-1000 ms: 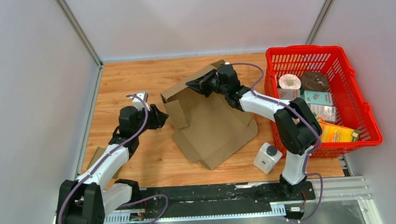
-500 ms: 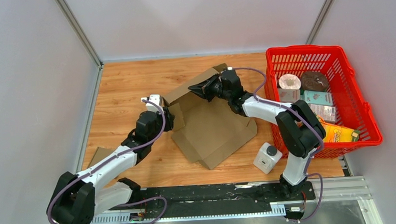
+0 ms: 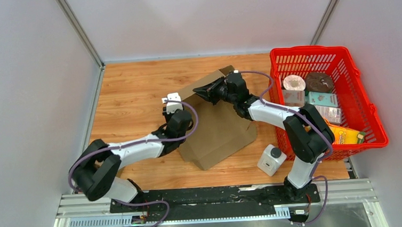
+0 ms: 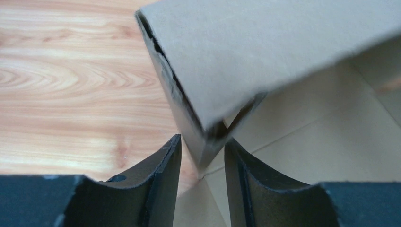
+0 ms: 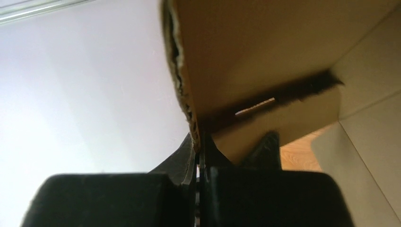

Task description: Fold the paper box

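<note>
The brown paper box [image 3: 219, 131] lies mid-table, its big back panel raised and tilted over the base. My right gripper [image 3: 206, 92] is shut on the upper edge of that raised panel; in the right wrist view [image 5: 198, 142] the ragged cardboard edge [image 5: 182, 90] is clamped between the jaws. My left gripper [image 3: 175, 111] is at the box's left side. In the left wrist view [image 4: 202, 139] its fingers [image 4: 163, 165] are apart, with the corner of a folded side flap [image 4: 222, 71] pointing down into the gap, not pinched.
A red basket [image 3: 372, 109] with several packaged goods stands at the right edge, close to the right arm. A small white container with a dark cap [image 3: 270, 160] sits in front of the box on the right. Walls enclose the back and sides.
My left arm has shifted a little at the box's left side. The back panel was already up over the base and has barely moved. My right gripper kept its hold.
</note>
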Motion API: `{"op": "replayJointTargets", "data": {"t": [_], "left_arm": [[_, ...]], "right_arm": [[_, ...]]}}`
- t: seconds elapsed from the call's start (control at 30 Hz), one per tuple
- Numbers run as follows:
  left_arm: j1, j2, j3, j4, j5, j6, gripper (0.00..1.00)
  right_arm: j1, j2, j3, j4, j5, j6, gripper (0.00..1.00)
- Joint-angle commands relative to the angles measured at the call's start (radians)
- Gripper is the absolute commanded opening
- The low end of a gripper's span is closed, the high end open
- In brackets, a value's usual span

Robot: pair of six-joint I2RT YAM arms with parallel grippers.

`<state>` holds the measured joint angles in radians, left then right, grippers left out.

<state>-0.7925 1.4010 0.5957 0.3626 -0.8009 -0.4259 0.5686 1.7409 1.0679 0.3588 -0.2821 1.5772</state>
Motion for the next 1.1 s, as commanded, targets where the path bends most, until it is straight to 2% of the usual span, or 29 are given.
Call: {"op": "replayJointTargets", "data": {"t": [0.0,0.03,0.1,0.2,0.23,0.27,0.3,0.33,0.37,0.4,0.43,0.47,0.5,0.53,0.6,0.63,0.67,0.7,0.73,0.83,0.93,1.07], "left_arm": [[0.007,0.122,0.284,-0.448,-0.378,-0.298,0.25],[0.009,0.147,0.305,-0.523,-0.391,-0.332,0.17],[0.016,0.179,0.322,-0.573,-0.399,-0.384,0.06],[0.018,0.164,0.242,-0.379,-0.359,-0.301,0.06],[0.019,0.156,0.18,-0.197,-0.309,-0.206,0.11],[0.019,0.141,0.153,-0.126,-0.294,-0.165,0.22],[0.019,0.136,0.132,-0.087,-0.303,-0.149,0.43],[0.027,0.133,0.131,-0.071,-0.308,-0.146,0.45],[0.038,0.136,0.136,-0.068,-0.294,-0.134,0.41],[0.05,0.136,0.147,-0.067,-0.259,-0.113,0.16],[0.065,0.133,0.145,-0.062,-0.255,-0.103,0.08],[0.068,0.125,0.139,-0.056,-0.254,-0.094,0.03],[0.076,0.115,0.113,-0.027,-0.221,-0.07,0.0],[0.094,0.086,0.093,-0.002,-0.181,-0.054,0.0],[0.105,0.049,0.031,0.054,-0.092,-0.008,0.0],[0.11,0.017,0.015,0.058,-0.081,0.004,0.0],[0.117,0.006,0.006,0.058,-0.072,0.013,0.0],[0.121,-0.003,-0.005,0.036,-0.069,0.009,0.0],[0.125,-0.02,-0.01,0.035,-0.06,0.003,0.0],[0.131,-0.03,-0.013,0.029,-0.012,0.007,0.0],[0.133,-0.028,0.0,-0.016,0.005,-0.014,0.0],[0.139,-0.036,-0.007,-0.045,-0.001,-0.063,0.0]], "right_arm": [[0.019,-0.053,0.004,-0.064,-0.029,0.049,0.0],[0.023,-0.063,0.001,-0.082,-0.026,0.053,0.0],[0.024,-0.086,-0.006,-0.101,-0.014,0.063,0.0],[0.025,-0.103,-0.008,-0.129,0.0,0.066,0.01],[0.025,-0.106,-0.006,-0.142,0.0,0.067,0.01],[0.027,-0.106,-0.005,-0.146,0.001,0.069,0.01],[0.025,-0.106,-0.003,-0.144,0.001,0.073,0.01],[0.025,-0.104,0.0,-0.149,0.0,0.073,0.0],[0.025,-0.106,0.001,-0.153,-0.002,0.073,0.0],[0.025,-0.106,0.004,-0.155,-0.003,0.057,0.01],[0.024,-0.104,0.019,-0.182,-0.009,0.031,0.03],[0.016,-0.101,0.032,-0.196,-0.034,-0.014,0.07],[0.005,-0.103,0.043,-0.198,-0.046,-0.076,0.15],[-0.018,-0.107,0.106,-0.281,-0.055,-0.296,0.42],[-0.036,-0.103,0.222,-0.5,-0.091,-0.576,0.6],[-0.039,-0.11,0.304,-0.653,-0.089,-0.782,0.74],[-0.039,-0.132,0.334,-0.731,-0.092,-0.871,0.8],[-0.041,-0.142,0.358,-0.782,-0.129,-0.943,0.82],[-0.039,-0.155,0.381,-0.913,-0.152,-1.082,0.85],[-0.035,-0.191,0.478,-1.131,-0.082,-1.235,0.93],[-0.048,-0.163,0.556,-1.185,0.058,-1.309,0.95],[-0.075,-0.06,0.679,-1.244,0.138,-1.271,0.93]]}}
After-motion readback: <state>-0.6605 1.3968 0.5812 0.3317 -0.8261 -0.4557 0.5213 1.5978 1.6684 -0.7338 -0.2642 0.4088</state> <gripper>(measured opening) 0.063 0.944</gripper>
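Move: The left gripper, half open, has the left end of the box's raised far wall about 2 cm ahead, barely 1 cm to its left and at its own height. From the left hand, the wall's right end is some 20 cm right and 8 cm farther out; the middle of the box floor is roughly 15 cm right, 12 cm back and 9 cm down. For the right gripper, still pinching the wall's edge, that left end lies about 7 cm left, 2 cm back and 5 cm lower. Bring the left gripper forward onto the wall's left end, turning it counter-clockwise; close, reopen, sink 2 cm and pinch the double edge, then draw left, about 5 cm left in all. Keep the right fingers on the wall until the left has closed, then open them wide and pull away up and right, some 8 cm each, rolling the left side down. ##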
